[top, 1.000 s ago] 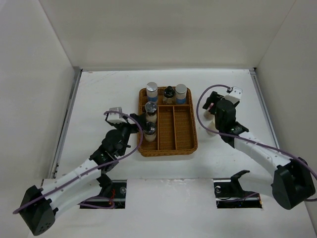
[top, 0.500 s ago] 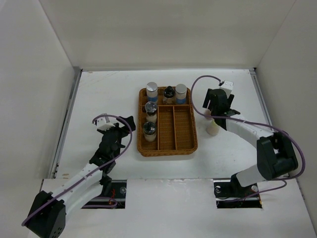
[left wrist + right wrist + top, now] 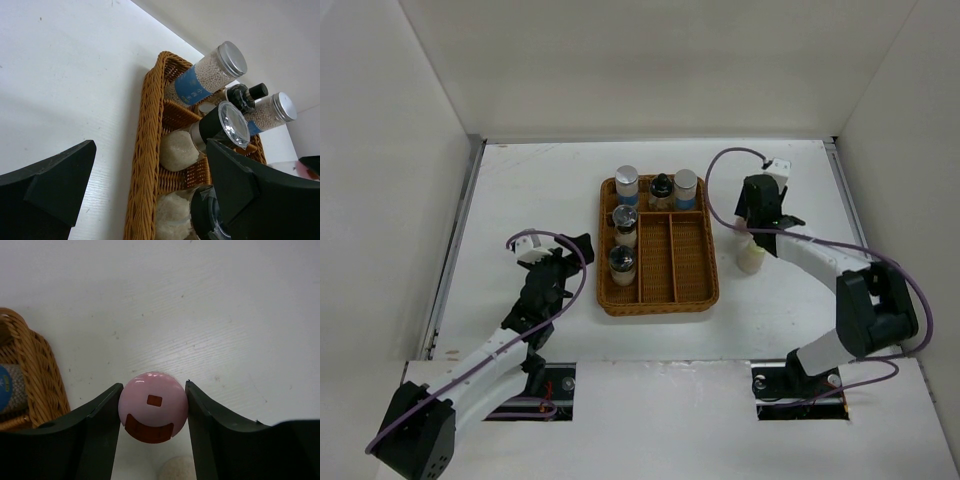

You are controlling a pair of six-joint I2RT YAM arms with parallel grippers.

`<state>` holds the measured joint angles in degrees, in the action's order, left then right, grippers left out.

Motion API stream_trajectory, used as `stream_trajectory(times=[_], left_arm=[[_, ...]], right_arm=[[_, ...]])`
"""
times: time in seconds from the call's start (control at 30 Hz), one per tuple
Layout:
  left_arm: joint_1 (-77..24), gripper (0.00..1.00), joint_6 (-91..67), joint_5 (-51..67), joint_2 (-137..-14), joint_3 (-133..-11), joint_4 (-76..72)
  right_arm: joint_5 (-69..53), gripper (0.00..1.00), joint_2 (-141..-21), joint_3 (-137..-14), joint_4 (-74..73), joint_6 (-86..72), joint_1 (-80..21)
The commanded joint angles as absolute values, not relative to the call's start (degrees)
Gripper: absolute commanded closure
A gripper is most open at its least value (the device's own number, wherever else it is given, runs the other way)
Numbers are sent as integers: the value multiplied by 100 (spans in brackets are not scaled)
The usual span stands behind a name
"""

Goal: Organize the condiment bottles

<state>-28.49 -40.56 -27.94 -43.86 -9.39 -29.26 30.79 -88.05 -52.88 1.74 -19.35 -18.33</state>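
Several condiment bottles stand in the wicker tray: two grey-capped ones, a black-topped one between them, and two glass shakers in the left column. The pink-capped cream bottle stands on the table right of the tray. My right gripper is above it, both fingers pressed against the pink cap. My left gripper is open, low over the table just left of the tray, facing the shakers.
The tray's middle and right long compartments hold nothing. White walls enclose the table on three sides. A purple cable loops from each wrist.
My right gripper's fingers have closed in onto the pink cap. My left arm pulled back from the tray to the left and down, then held still for the last half second.
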Motion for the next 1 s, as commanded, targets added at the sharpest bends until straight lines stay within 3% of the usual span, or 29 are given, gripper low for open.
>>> stream_trajectory(times=[0.0, 0.2, 0.47, 0.97], left_arm=[[-2790, 6, -4148, -2733, -4430, -888, -3278], [-2738, 6, -4183, -2734, -4421, -853, -3313], [-2694, 6, -4219, -2742, -4421, -809, -3357], [-2588, 6, -4245, -2742, -4306, -747, -3331]], right_arm=[[3471, 60, -7886, -5414, 737, -1732, -1998], [3341, 60, -7146, -5458, 703, -1555, -3034], [2910, 60, -7821, -5905, 940, -1758, -4450], [2838, 59, -9685, -6565, 1336, -1767, -4706]])
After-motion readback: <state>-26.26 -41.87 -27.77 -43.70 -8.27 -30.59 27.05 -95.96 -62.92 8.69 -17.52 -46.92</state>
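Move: The right hand already grips the pink-lidded bottle; the far end of the basket's middle slot lies about 25 cm to its left, 5 cm back and some 6 cm lower. Beyond that slot the black-capped bottle stands about 24 cm left and 5 ahead of the hand, the right blue-label jar about 17 left and 6 ahead; a cream bottle stands about 9 cm back and 2 right. From the left hand the slot is roughly 28 cm right and 6 ahead. Keeping its pinch on the pink-lidded bottle, the right hand lifts it off the table by roughly 14 cm, swings it about 25 cm left and slightly back over the basket's right rim, then sinks some 10 cm towards the middle slot's far end. The wrist turns about 30 degrees counter-clockwise on the way. ##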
